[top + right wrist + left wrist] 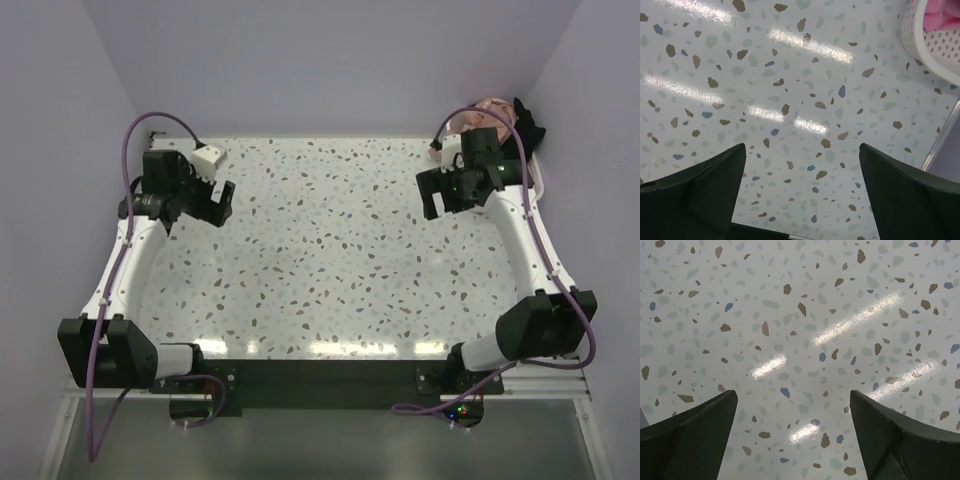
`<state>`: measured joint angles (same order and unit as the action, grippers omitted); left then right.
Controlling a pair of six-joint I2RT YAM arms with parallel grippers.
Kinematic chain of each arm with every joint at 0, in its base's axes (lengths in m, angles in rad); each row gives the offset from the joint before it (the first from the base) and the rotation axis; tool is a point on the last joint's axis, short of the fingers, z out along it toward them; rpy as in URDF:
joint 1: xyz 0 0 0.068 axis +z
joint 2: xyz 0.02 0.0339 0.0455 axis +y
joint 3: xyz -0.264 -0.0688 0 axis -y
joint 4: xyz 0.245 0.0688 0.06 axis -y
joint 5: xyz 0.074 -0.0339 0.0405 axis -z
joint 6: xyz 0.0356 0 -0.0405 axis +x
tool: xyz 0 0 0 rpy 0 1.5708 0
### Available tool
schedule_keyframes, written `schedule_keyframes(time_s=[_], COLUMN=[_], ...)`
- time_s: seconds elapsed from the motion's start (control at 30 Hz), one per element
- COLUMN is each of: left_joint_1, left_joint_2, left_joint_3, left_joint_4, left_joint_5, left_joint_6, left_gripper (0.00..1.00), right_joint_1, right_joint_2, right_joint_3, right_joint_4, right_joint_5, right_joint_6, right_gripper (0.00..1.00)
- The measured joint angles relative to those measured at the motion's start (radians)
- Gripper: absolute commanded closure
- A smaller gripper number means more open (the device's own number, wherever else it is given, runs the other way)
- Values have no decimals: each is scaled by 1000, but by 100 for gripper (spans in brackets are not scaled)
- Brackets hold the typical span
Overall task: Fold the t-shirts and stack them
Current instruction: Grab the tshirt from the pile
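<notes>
The t-shirts lie heaped at the table's far right corner: a salmon-pink one (482, 113) and a black one (527, 126), partly hidden behind my right arm. In the right wrist view a brighter pink shirt (941, 15) lies inside a white lattice basket (920, 40) at the top right. My right gripper (447, 205) is open and empty above bare table, just left of the basket; it also shows in the right wrist view (802, 145). My left gripper (215, 208) is open and empty over the far left of the table, as the left wrist view (793, 392) shows.
The speckled terrazzo tabletop (320, 260) lies between the arms. Lavender walls close in the back and sides. The table's right edge (942, 135) runs close beside the basket.
</notes>
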<state>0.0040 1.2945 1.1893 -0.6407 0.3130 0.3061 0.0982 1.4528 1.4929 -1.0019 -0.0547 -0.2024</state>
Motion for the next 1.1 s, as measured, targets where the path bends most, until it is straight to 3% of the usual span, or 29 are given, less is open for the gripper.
schedule_keyframes(time_s=[0.17,0.4,0.63,0.83,1.03,1.1], left_joint_1=[-17,-18,-18,-18,-18,-18], left_joint_2=[8,32,143,290,344,359], left_joint_3=[0,32,132,246,259,274], left_joint_4=[31,82,95,54,14,10], left_joint_5=[-55,-83,-114,-220,-270,-281], left_joint_6=[-8,-31,-37,-42,-45,-45], left_gripper=[0,0,0,0,0,0], right_joint_1=[-73,-218,-223,-226,-230,-230], right_joint_2=[70,275,528,797,935,965], right_joint_3=[73,310,546,791,854,861], right_joint_4=[11,68,176,261,364,394], right_joint_5=[12,66,140,219,290,314], right_joint_6=[54,144,203,222,217,212], right_gripper=[1,1,1,1,4,10])
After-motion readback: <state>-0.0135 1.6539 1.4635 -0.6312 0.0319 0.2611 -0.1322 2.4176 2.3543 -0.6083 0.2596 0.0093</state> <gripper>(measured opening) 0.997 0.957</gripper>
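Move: The pink t-shirt on top of the pile lies some 33 cm ahead of the right hand, 18 cm to its right and 13 cm below. The black t-shirt lies about 8 cm farther right than the pink one and a little nearer. The white basket under both has its middle roughly 25 cm ahead of the right hand, 21 cm right and 17 cm down. From the left hand the pink t-shirt is about 32 cm ahead, 70 cm right and 13 cm lower. Towards the pink t-shirt the right hand sweeps forward some 28 cm and to its right, rising slightly first, then sinking over the basket, turning clockwise about 30 degrees while its fingers tip up to a flatter slant, jaws still wide. Over bare table the open left hand eases forward, then also left, rising slightly before it dips, and turns a little counter-clockwise. ##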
